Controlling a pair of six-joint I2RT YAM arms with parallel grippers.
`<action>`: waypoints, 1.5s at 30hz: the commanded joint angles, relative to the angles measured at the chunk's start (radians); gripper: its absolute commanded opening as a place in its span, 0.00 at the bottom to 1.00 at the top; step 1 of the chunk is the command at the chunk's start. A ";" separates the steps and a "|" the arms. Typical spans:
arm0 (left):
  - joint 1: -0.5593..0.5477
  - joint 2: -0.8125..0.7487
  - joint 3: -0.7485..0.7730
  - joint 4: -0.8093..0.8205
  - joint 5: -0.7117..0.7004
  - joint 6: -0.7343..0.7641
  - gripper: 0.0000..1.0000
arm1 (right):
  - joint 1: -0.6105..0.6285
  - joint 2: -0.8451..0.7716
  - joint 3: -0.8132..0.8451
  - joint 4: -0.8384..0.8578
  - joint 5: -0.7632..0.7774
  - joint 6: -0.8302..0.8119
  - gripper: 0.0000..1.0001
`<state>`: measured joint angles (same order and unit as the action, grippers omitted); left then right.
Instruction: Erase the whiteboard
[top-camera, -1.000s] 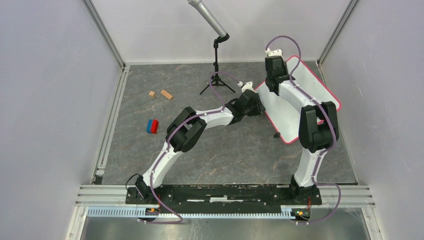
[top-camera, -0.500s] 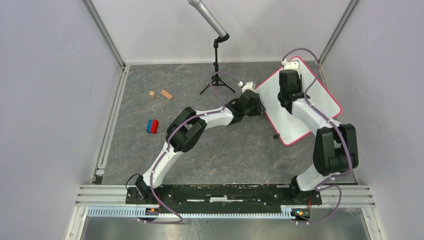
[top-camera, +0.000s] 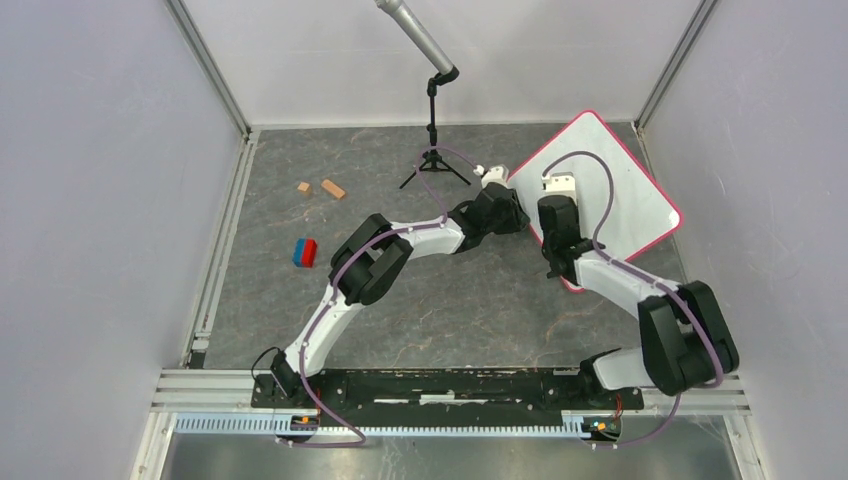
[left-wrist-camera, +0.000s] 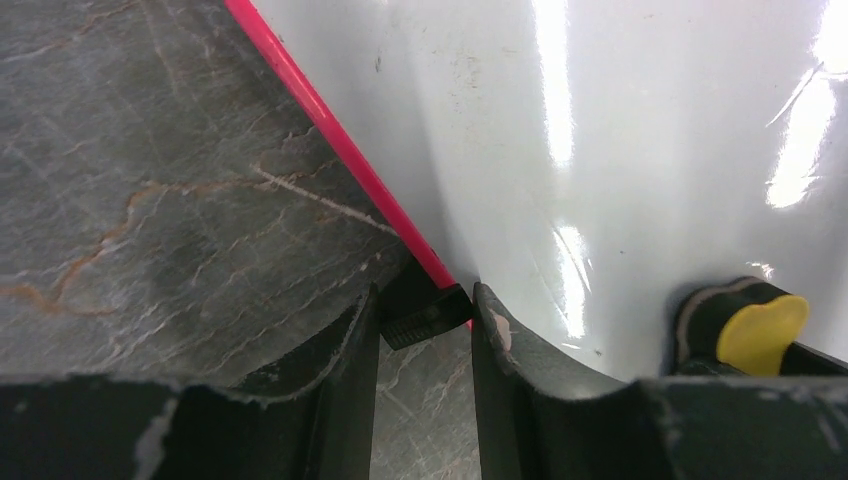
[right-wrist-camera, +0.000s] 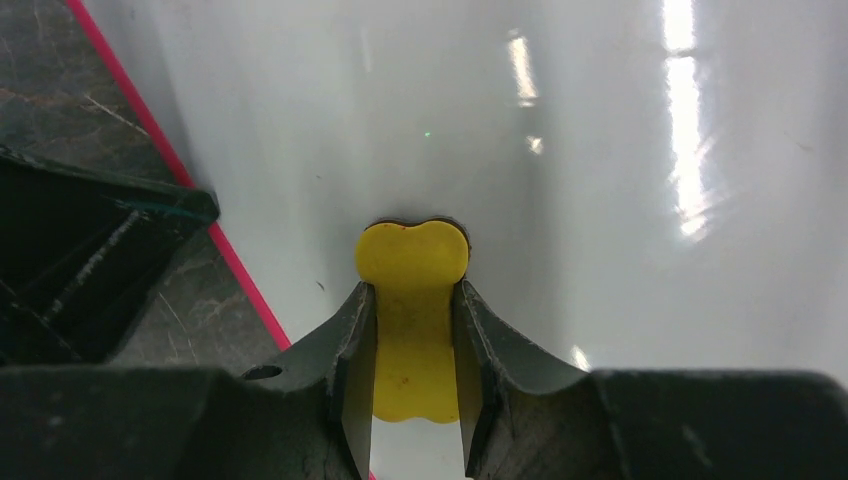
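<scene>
The whiteboard (top-camera: 625, 180), white with a pink-red rim, lies tilted at the far right of the table. My left gripper (top-camera: 512, 212) is at its left edge. In the left wrist view my left gripper (left-wrist-camera: 422, 300) is shut on a small black foot (left-wrist-camera: 425, 314) under the pink rim of the whiteboard (left-wrist-camera: 620, 150). My right gripper (top-camera: 555, 238) is over the board's near-left part. In the right wrist view my right gripper (right-wrist-camera: 413, 290) is shut on a yellow bone-shaped piece (right-wrist-camera: 412, 258) that rests on the whiteboard (right-wrist-camera: 600, 150). This piece also shows in the left wrist view (left-wrist-camera: 762, 326).
A microphone stand (top-camera: 436, 120) stands at the back centre. Two small wooden blocks (top-camera: 322, 188) and a red and blue block (top-camera: 304, 252) lie on the left of the grey table. My two grippers are close together at the board's left edge.
My right gripper has slid the yellow piece from the board's far corner down towards its near-left edge. The left arm has not moved.
</scene>
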<state>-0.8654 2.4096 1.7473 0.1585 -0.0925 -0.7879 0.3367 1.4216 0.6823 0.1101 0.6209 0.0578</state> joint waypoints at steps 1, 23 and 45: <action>-0.003 -0.089 -0.138 -0.056 -0.015 0.075 0.30 | -0.013 -0.140 -0.052 -0.108 -0.026 0.061 0.35; -0.001 -0.958 -0.917 0.168 -0.176 0.202 0.95 | 0.161 -0.430 -0.277 -0.171 -0.553 0.050 0.35; 0.004 -1.871 -1.030 -0.291 -0.218 0.262 1.00 | 0.516 -0.633 -0.102 -0.342 -0.438 0.046 0.98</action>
<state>-0.8654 0.5770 0.6308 -0.1230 -0.3630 -0.6308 0.8494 0.8810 0.4652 -0.1986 0.1146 0.1398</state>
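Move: Near the table's front middle lies the bare spot for the eraser, about 18 cm back, 18 cm left and 5 cm below the right hand, which already holds the eraser over the whiteboard's lower left. From that hand, the whiteboard's middle is roughly 8 cm ahead and 4 cm right, and its near black foot 8 cm back and 5 cm left. The left hand still pinches the far black foot right at its fingers; the bare spot lies some 22 cm behind it and 5 cm left. Carrying the eraser off the whiteboard, the right hand draws back and left, each about 18 cm, rising slightly before sinking to the bare table and turning some 50 degrees counter-clockwise; there its fingers open wide and it starts to lift. Meanwhile the left fingers open off the black foot and that hand retreats left and back, then steeply up, its fingers tipping upward. ##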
